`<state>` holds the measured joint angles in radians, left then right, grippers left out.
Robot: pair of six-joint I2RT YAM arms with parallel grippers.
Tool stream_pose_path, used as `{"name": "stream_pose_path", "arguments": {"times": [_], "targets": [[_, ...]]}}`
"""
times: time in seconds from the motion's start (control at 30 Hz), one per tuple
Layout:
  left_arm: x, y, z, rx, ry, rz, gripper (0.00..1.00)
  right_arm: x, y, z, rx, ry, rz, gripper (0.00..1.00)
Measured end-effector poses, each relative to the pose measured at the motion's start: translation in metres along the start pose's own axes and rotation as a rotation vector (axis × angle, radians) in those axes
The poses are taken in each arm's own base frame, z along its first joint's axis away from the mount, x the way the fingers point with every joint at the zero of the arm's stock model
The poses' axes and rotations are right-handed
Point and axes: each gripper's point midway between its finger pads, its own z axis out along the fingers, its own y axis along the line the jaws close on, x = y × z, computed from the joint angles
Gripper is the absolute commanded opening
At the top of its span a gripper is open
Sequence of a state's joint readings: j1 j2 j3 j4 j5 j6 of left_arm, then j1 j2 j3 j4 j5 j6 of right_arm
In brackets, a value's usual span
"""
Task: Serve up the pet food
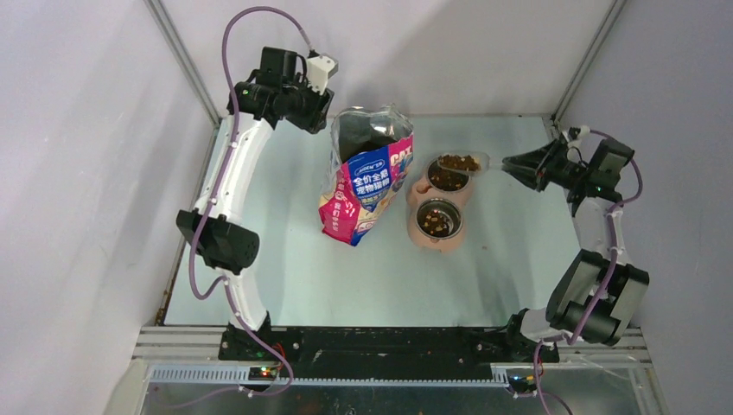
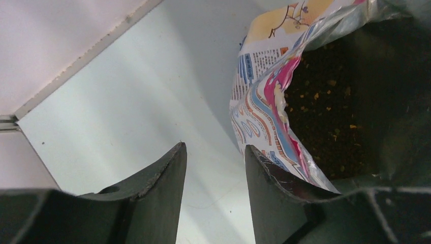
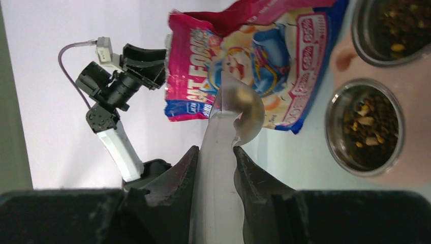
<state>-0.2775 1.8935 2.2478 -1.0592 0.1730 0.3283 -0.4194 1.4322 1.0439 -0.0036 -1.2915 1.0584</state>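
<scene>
The pet food shows as dark kibble inside the open pink and blue bag [image 1: 367, 177], in the clear scoop [image 1: 460, 162] and in both steel bowls [image 1: 448, 179] [image 1: 437, 220]. My right gripper [image 1: 512, 164] is shut on the scoop's handle [image 3: 216, 168] and holds the scoop level over the far bowl's back rim. My left gripper [image 1: 325, 119] is open and empty beside the bag's mouth. In the left wrist view its jaws [image 2: 216, 152] frame bare table, with one finger near the bag's edge [image 2: 259, 101] and kibble [image 2: 325, 117] inside.
Both bowls sit in a pink stand [image 1: 436, 242] right of the bag. In the right wrist view the bowls [image 3: 365, 124] lie right of the scoop [image 3: 239, 112], with the bag [image 3: 264, 56] and the left arm [image 3: 117, 86] beyond. Walls enclose the table's back and sides.
</scene>
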Motion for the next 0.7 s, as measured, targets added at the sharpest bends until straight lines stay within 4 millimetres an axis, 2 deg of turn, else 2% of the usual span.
{"name": "stream_pose_path", "arguments": {"times": [0.17,0.37,0.7], "targets": [[0.014,-0.001,0.007,0.017,0.023,-0.037,0.52,0.019,-0.038,-0.017,0.069,-0.044,0.038,0.0],[0.017,-0.005,0.007,0.032,0.013,-0.065,0.52,0.039,-0.076,-0.028,0.155,-0.07,0.081,0.0],[0.015,-0.01,-0.001,0.044,-0.021,-0.081,0.52,0.042,-0.099,-0.034,0.271,-0.111,0.035,0.0]]}}
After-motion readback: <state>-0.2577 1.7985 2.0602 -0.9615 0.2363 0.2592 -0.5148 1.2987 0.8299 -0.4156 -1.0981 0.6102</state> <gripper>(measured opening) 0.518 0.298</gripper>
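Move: The right hand holds the food-laden scoop, which sticks out some 12 cm to the left of its fingers. The near bowl, where the scoop is being taken, lies about 14 cm to the right hand's left, 4 cm back and 24 cm below. The far bowl is roughly 11 cm ahead, 10 cm left and equally low; the cat food bag stands some 33 cm left, 3 cm ahead and 16 cm below. From the empty left hand, the near bowl is about 32 cm right, 12 cm back and 27 cm down. Down and back together, quick at first and then easing, the right hand brings the loaded scoop about 10 cm lower and 5 cm closer to the base, off the far bowl's side and in towards the near bowl's right rim. The wrist dips the scoop's end some 15 degrees and swings a little clockwise without rolling it over; the fingers keep their grip on the handle. ##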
